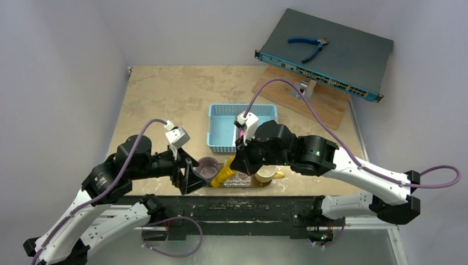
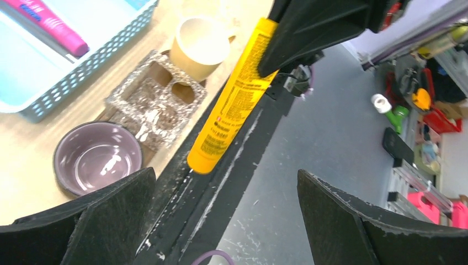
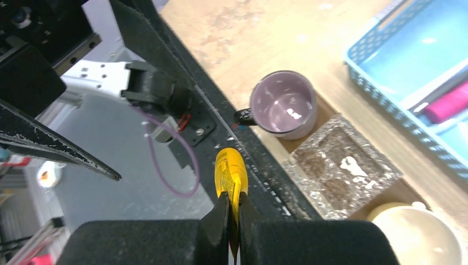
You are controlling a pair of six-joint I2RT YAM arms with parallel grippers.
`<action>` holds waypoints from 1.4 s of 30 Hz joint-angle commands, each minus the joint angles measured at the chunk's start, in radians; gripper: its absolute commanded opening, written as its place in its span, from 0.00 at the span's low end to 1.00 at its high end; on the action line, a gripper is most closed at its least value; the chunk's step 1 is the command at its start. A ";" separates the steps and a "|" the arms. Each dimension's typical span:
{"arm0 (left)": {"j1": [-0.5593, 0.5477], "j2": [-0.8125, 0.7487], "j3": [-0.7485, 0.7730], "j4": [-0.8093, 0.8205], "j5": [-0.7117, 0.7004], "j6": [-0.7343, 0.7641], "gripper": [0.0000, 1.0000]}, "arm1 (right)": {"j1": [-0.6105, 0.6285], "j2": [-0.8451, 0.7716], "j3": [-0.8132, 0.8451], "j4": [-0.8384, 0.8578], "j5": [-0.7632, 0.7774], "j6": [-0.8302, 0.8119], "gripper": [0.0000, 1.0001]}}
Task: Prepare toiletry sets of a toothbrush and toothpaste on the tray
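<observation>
My right gripper [image 3: 232,201] [image 1: 234,163] is shut on the flat crimped end of the yellow tube [image 3: 230,171] [image 1: 224,172] [image 2: 232,105]. The tube slants down over the black rail at the table's near edge. My left gripper [image 2: 225,182] [image 1: 194,178] stands wide open just short of the tube's round lower end and does not touch it. The pink tube [image 2: 52,25] [image 3: 450,102] lies in the blue basket beside a thin pale stick [image 3: 436,88]. The dark-brown tray [image 3: 291,144] carries two cups and a speckled holder.
A purple cup [image 1: 208,167], a speckled two-hole holder [image 2: 157,96] and a cream cup [image 1: 266,174] stand in a row on the tray. The blue mesh basket [image 1: 221,118] sits behind them. A network switch [image 1: 342,61] with blue pliers [image 1: 309,47] leans on a lighter wooden board [image 1: 325,105] at back right.
</observation>
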 commanded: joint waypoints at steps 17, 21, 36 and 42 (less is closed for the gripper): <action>0.341 0.051 -0.041 -0.003 -0.103 -0.009 0.97 | 0.071 0.180 0.184 -0.258 0.608 0.007 0.00; 0.341 0.031 -0.071 0.009 -0.164 -0.013 0.98 | 0.071 0.204 0.178 -0.241 0.601 0.008 0.00; 0.341 -0.018 -0.104 -0.006 -0.204 0.017 0.98 | 0.071 0.292 0.202 -0.231 0.593 0.010 0.00; 0.341 -0.029 -0.108 -0.004 -0.198 0.017 0.97 | 0.071 0.317 0.195 -0.223 0.583 0.016 0.00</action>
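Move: The clear holder on the wooden tray, where the yellow toothpaste in the right hand is being taken, lies roughly 8 cm ahead of that hand, 3 cm to its left and 23 cm below. On the same tray the purple mug stands about 12 cm left of the holder, the cream mug about 12 cm right of it; the blue basket is some 17 cm beyond. From the left hand the holder lies about 11 cm ahead, 15 cm right and 22 cm below. The yellow toothpaste, still pinched by its end in the right hand, is carried about 7 cm forward and slightly right from the table's front edge towards the clear holder, sinking as it goes, then almost straight down; the wrist tips the fingers some 30 degrees steeper. The left hand, already empty and wide open, swings forward and left, sinks about 5 cm and turns counter-clockwise, then stays. ##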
